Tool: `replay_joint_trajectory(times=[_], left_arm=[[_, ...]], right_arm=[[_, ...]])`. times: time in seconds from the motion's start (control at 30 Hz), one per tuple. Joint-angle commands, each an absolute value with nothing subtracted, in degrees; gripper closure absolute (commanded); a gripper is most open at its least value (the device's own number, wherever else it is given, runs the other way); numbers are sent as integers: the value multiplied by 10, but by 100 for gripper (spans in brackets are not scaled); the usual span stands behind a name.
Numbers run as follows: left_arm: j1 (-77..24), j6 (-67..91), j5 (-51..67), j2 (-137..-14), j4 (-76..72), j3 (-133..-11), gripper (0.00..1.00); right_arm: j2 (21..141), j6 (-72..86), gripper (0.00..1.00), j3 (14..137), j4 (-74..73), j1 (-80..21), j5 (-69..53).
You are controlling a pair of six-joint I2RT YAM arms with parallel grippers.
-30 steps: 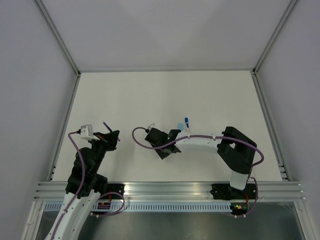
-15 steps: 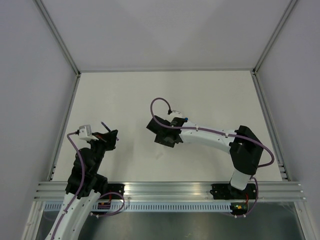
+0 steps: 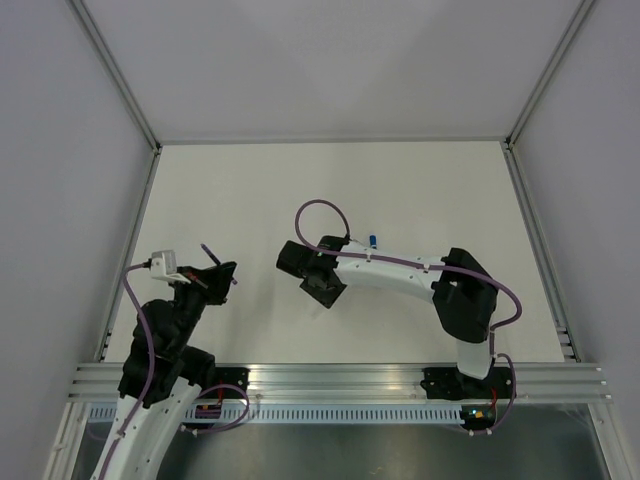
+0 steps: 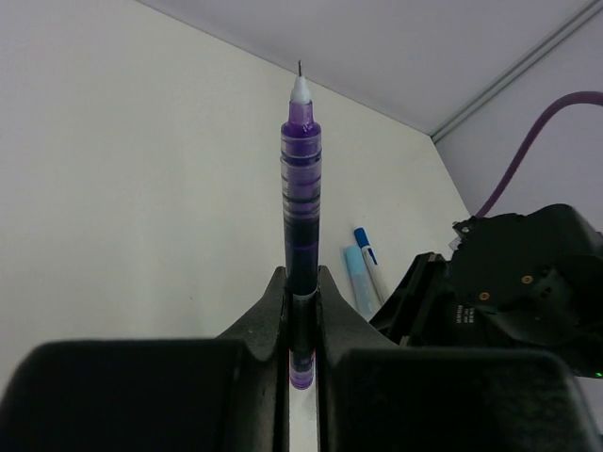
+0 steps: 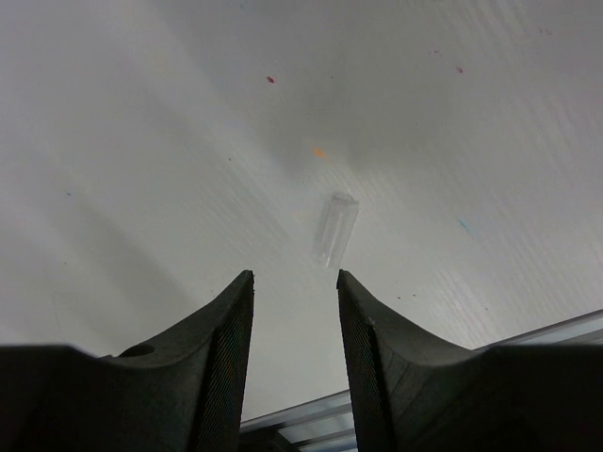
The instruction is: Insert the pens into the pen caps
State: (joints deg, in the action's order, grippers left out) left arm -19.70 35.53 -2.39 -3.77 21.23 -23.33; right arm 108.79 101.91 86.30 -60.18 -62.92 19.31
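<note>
My left gripper (image 4: 301,287) is shut on a dark purple pen (image 4: 301,188), held upright with its fine tip pointing away. From above, that gripper (image 3: 218,272) sits at the left with the pen (image 3: 211,250) sticking out beyond it. My right gripper (image 5: 294,278) stands open just above the table, nothing between its fingers. A clear pen cap (image 5: 335,229) lies flat a little beyond the fingertips. A white pen with a blue end (image 4: 369,259) and a pale blue pen cap (image 4: 356,273) lie side by side near the right arm. From above, only the pen's blue end (image 3: 372,240) shows.
The right arm's black wrist (image 4: 518,282) fills the right side of the left wrist view. A metal rail (image 3: 340,380) runs along the near edge, and grey walls (image 3: 60,200) close in the white table (image 3: 330,190) on three sides.
The right arm has risen a little and turned, and its gripper now points down near the clear cap. The left arm has shifted slightly left, still holding the pen.
</note>
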Motion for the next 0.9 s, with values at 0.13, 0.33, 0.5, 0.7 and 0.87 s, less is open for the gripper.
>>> replay_joint_trajectory(times=[0.13, 0.33, 0.5, 0.7, 0.87], left_arm=[[-196, 358, 18, -6, 243, -251, 98], [-196, 358, 20, -6, 244, -250, 98], [-196, 359, 21, -5, 246, -248, 98], [-196, 359, 18, -6, 247, -249, 98], [-196, 366, 18, 13, 249, -243, 98]], right_arm=[[1130, 1068, 53, 880, -614, -632, 208], [1150, 1078, 54, 873, -591, -632, 191], [1172, 1083, 54, 872, -595, -632, 171], [1177, 1085, 55, 862, -604, -631, 166], [1203, 1064, 58, 860, -593, -632, 148]])
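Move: The clear pen cap lies on the table below the right hand, about 7 cm down and some 4 cm back towards the base, with hardly any sideways offset. The light-blue pen lies about 9 cm ahead of that hand and 10 cm to its right; the blue-capped pen is next to it, about 9 cm ahead and 13 cm right. From the left hand, which already holds the purple pen, the cap is about 14 cm right, 5 cm back and 22 cm below. No contact yet: the right hand sinks about 6 cm almost straight down towards the clear pen cap, easing back roughly 1 cm late on, fingers staying half open and pointing down while their tips tilt slightly back towards the base, and slows just above the table. The left hand draws back about 1 cm, then stays, keeping its pinch on the purple pen. ##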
